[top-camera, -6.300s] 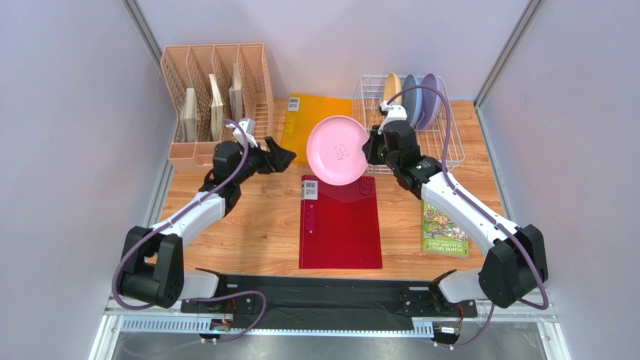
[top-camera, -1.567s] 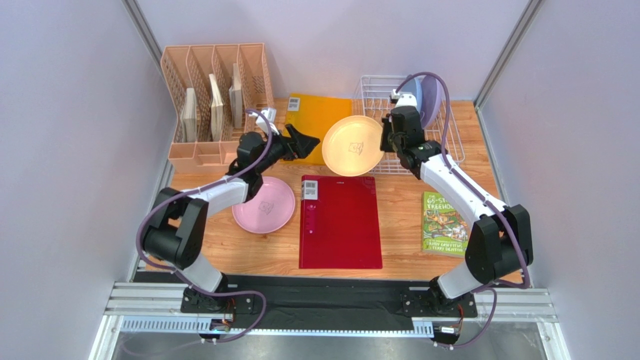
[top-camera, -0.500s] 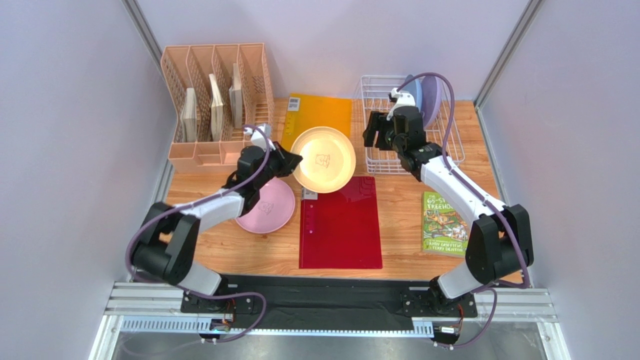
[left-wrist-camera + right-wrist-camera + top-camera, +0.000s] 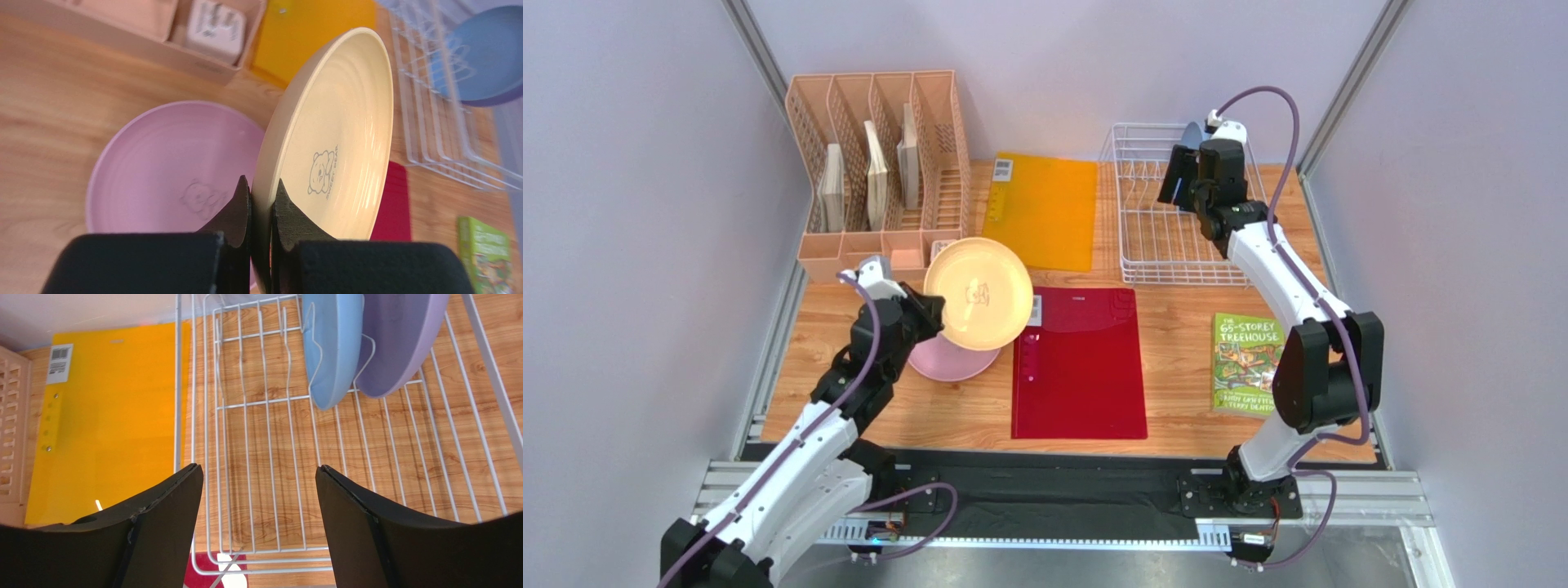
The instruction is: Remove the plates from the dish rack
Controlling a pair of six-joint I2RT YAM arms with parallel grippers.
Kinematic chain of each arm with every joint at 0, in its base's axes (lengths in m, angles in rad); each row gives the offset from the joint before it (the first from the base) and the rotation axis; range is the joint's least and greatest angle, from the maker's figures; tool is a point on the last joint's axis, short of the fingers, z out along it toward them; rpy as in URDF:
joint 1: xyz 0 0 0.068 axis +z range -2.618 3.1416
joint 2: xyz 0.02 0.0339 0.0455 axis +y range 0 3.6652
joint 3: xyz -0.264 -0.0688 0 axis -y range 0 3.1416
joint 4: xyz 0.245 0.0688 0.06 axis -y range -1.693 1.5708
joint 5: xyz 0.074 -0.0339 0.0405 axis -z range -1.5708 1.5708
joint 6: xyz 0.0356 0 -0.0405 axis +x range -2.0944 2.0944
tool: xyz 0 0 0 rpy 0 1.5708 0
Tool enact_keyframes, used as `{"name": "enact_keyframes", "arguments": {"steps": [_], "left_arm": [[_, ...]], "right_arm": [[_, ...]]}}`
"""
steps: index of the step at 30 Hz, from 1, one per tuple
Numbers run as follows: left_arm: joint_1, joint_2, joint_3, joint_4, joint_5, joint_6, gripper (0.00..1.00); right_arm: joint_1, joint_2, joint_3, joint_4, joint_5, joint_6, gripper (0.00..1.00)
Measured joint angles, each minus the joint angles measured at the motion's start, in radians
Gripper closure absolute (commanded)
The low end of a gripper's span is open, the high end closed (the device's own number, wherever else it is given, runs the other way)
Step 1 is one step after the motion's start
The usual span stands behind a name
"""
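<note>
My left gripper (image 4: 261,187) is shut on the rim of the yellow plate (image 4: 979,294), which it holds face up above the pink plate (image 4: 944,359). The pink plate (image 4: 166,165) lies flat on the wood. My right gripper (image 4: 259,471) is open and holds nothing, and it hovers over the white wire dish rack (image 4: 264,447) at the back right (image 4: 1143,239). At the rack's far end, the light blue plate (image 4: 331,343) and the lavender plate (image 4: 399,337) stand upright between dividers. In the top view the right gripper (image 4: 1179,178) mostly hides those two plates.
A peach file organizer (image 4: 879,159) with books in it stands at the back left. An orange folder (image 4: 1044,208) lies beside the rack and a red folder (image 4: 1081,368) lies mid-table. A green book (image 4: 1249,365) lies at the right.
The left arm has pulled back toward the near left, carrying the yellow plate over the pink one. The right gripper has swung back over the rack toward the remaining plates, its jaws open.
</note>
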Motion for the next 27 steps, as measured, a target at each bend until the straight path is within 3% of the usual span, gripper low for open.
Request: {"name": "enact_keyframes", "arguments": {"steps": [5, 15, 20, 21, 22, 25, 27], "left_arm": [[0.000, -0.080, -0.122, -0.116, -0.123, -0.037, 1.00], [0.000, -0.109, -0.219, -0.113, -0.245, -0.103, 1.00], [0.000, -0.055, -0.220, -0.061, -0.257, -0.119, 0.71], [0.000, -0.045, -0.220, -0.050, -0.257, -0.119, 0.62], [0.000, -0.029, -0.220, -0.047, -0.259, -0.117, 0.45], [0.000, 0.000, -0.224, -0.051, -0.260, -0.112, 0.23], [0.000, 0.004, -0.228, -0.061, -0.261, -0.108, 0.15]], "right_arm": [[-0.014, 0.087, 0.126, -0.032, 0.030, -0.023, 0.27], [-0.021, 0.195, 0.282, -0.060, 0.063, -0.064, 0.27], [-0.022, 0.236, 0.322, -0.089, 0.075, -0.082, 0.27], [-0.022, 0.247, 0.336, -0.094, 0.079, -0.089, 0.27], [-0.022, 0.257, 0.349, -0.100, 0.085, -0.093, 0.27], [-0.022, 0.288, 0.388, -0.108, 0.110, -0.114, 0.27], [-0.022, 0.310, 0.418, -0.114, 0.127, -0.127, 0.27]]}}
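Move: The yellow plate is pinched by its rim in the left hand. The pink plate that it goes to lies about 14 cm below that hand and 3 cm back, with the white block 16 cm ahead of the pink plate and 1 cm left, and the red folder's middle 23 cm right of it and 5 cm back. From the open right hand, the blue plate is some 9 cm ahead, 4 right and 9 below; the purple plate stands 5 cm right of the blue one. Still pinching the yellow plate's left rim, the left hand sinks about 11 cm in all onto the pink plate, easing left and a little back while turning some 15 degrees counter-clockwise, then opens wide near the end and lets go. Meanwhile the right hand, fingers kept open, reaches about 8 cm forward and slightly right to the blue plate, rising a couple of centimetres midway and settling back, its left side dipping some 10 degrees. ##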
